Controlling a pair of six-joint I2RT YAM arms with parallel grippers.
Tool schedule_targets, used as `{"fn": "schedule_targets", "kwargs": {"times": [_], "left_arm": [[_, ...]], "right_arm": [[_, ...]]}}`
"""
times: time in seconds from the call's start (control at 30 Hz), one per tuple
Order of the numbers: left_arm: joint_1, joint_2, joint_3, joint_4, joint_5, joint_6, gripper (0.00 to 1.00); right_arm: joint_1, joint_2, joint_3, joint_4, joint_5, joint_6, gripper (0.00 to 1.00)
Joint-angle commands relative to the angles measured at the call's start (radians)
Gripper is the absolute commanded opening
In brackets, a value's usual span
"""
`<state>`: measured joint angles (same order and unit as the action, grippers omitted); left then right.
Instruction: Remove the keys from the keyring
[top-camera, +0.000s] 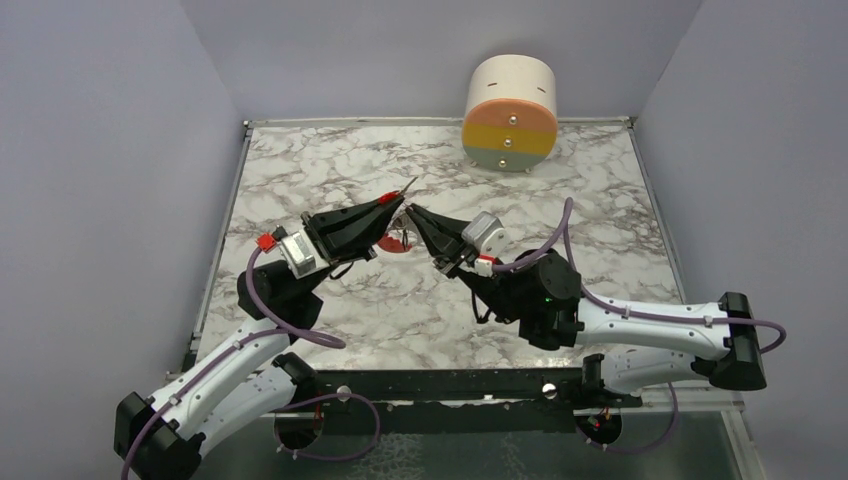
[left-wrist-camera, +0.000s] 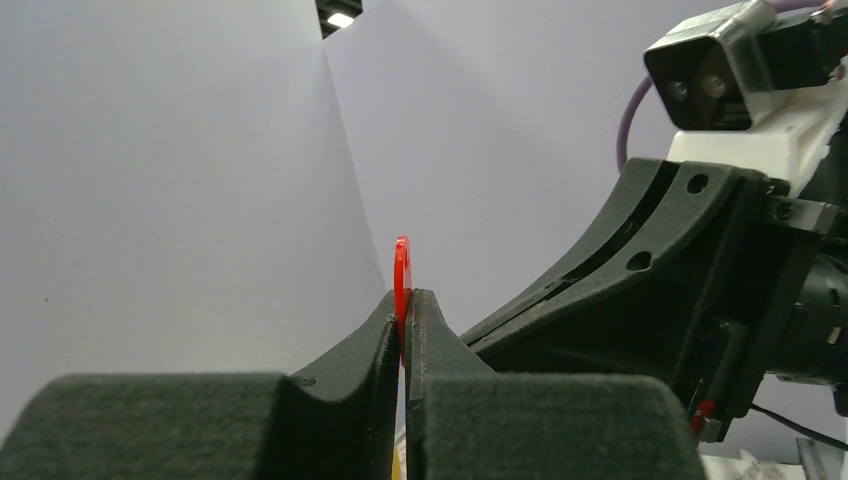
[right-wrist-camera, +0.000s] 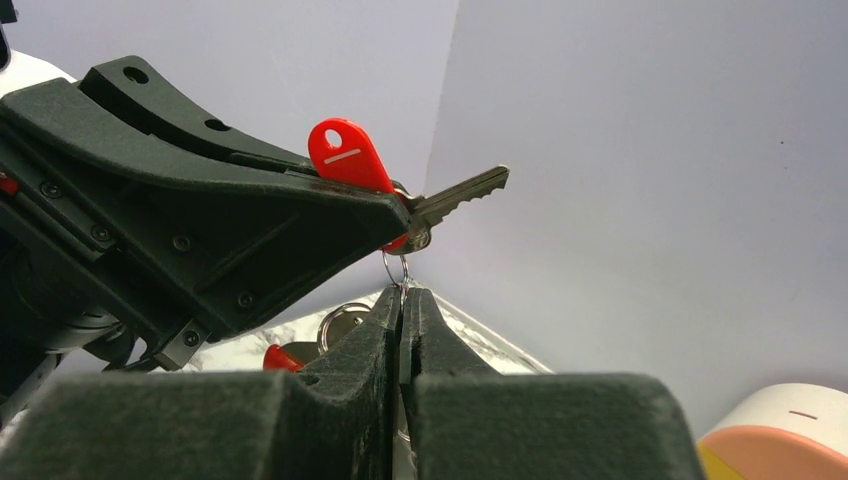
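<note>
My left gripper (top-camera: 400, 196) is shut on the red-headed key (right-wrist-camera: 345, 155), whose silver blade (right-wrist-camera: 462, 190) sticks out past the fingertips. In the left wrist view the red head (left-wrist-camera: 402, 265) stands edge-on between the closed fingers (left-wrist-camera: 385, 335). Just below, the keyring's thin metal ring (right-wrist-camera: 395, 268) hangs from the key. My right gripper (right-wrist-camera: 403, 292) is shut on that ring, tip to tip with the left one, above the table. The red clip (top-camera: 398, 243) shows beneath both grippers, and a larger silver ring (right-wrist-camera: 343, 322) lies behind my right finger. No dark-headed key is visible.
A round cream container (top-camera: 510, 112) with coloured drawer fronts stands at the back of the marble table (top-camera: 600, 200). Grey walls close in three sides. The right arm's body (left-wrist-camera: 700, 290) fills the right of the left wrist view.
</note>
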<state>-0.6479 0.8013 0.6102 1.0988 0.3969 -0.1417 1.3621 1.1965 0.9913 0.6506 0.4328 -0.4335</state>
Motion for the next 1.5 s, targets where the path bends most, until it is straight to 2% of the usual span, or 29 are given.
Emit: {"fn": "schedule_targets", "kwargs": {"times": [0.0, 0.3, 0.53, 0.77, 0.83, 1.03, 1.07, 1.17, 1.2, 1.47], "left_arm": [[0.008, -0.032, 0.006, -0.019, -0.160, 0.087, 0.00], [0.008, -0.016, -0.001, -0.048, -0.210, 0.103, 0.01], [0.008, -0.004, -0.022, -0.053, -0.243, 0.106, 0.11], [0.008, 0.000, -0.039, -0.050, -0.179, 0.030, 0.11], [0.008, -0.005, -0.043, -0.046, -0.164, 0.017, 0.07], [0.008, 0.004, -0.032, -0.043, -0.155, 0.028, 0.06], [0.008, 0.003, -0.031, -0.043, -0.151, 0.028, 0.06], [0.008, -0.004, -0.028, -0.043, -0.143, 0.028, 0.06], [0.008, -0.009, -0.026, -0.043, -0.141, 0.028, 0.06], [0.008, -0.010, -0.010, -0.043, -0.118, 0.016, 0.06]], "right_arm": [[-0.003, -0.047, -0.026, 0.008, 0.007, -0.033, 0.01], [-0.002, -0.095, -0.061, 0.046, -0.022, -0.037, 0.02], [-0.003, -0.126, -0.077, 0.072, -0.048, -0.035, 0.01], [-0.003, -0.110, -0.109, 0.161, -0.052, -0.062, 0.01], [-0.003, -0.095, -0.105, 0.170, -0.039, -0.059, 0.01], [-0.002, -0.025, -0.009, 0.005, -0.013, -0.017, 0.01], [-0.003, -0.010, -0.002, -0.005, -0.010, -0.016, 0.05], [-0.008, 0.030, 0.018, -0.036, 0.023, -0.020, 0.30], [-0.013, 0.035, 0.019, -0.043, 0.032, -0.016, 0.33], [-0.056, -0.014, -0.029, -0.057, 0.032, 0.040, 0.36]]}}
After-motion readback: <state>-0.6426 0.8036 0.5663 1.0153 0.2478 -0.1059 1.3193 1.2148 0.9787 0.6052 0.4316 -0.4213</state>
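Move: The right fingers are shut on the lower side of the keyring, whose middle is about 1 cm ahead, left and above them. The red-capped key, in the left fingers, is some 3 cm ahead, 1 cm left and 4 cm above the right hand; the red tag dangles 4 cm behind, 3 cm left and 4 cm below it. From the left hand the keyring is about 1 cm back, 1 cm right and 3 cm down. Still pinching the keyring, the right hand draws it about 3 cm to the right and then slightly up, away from the key, swings back left and down, opens its fingers to let go, and ends by moving some 2 cm forward. Meanwhile the left hand carries the held key about 4 cm forward and 3 cm down, tilting roughly 10 degrees, its grip easing briefly but keeping the key. ##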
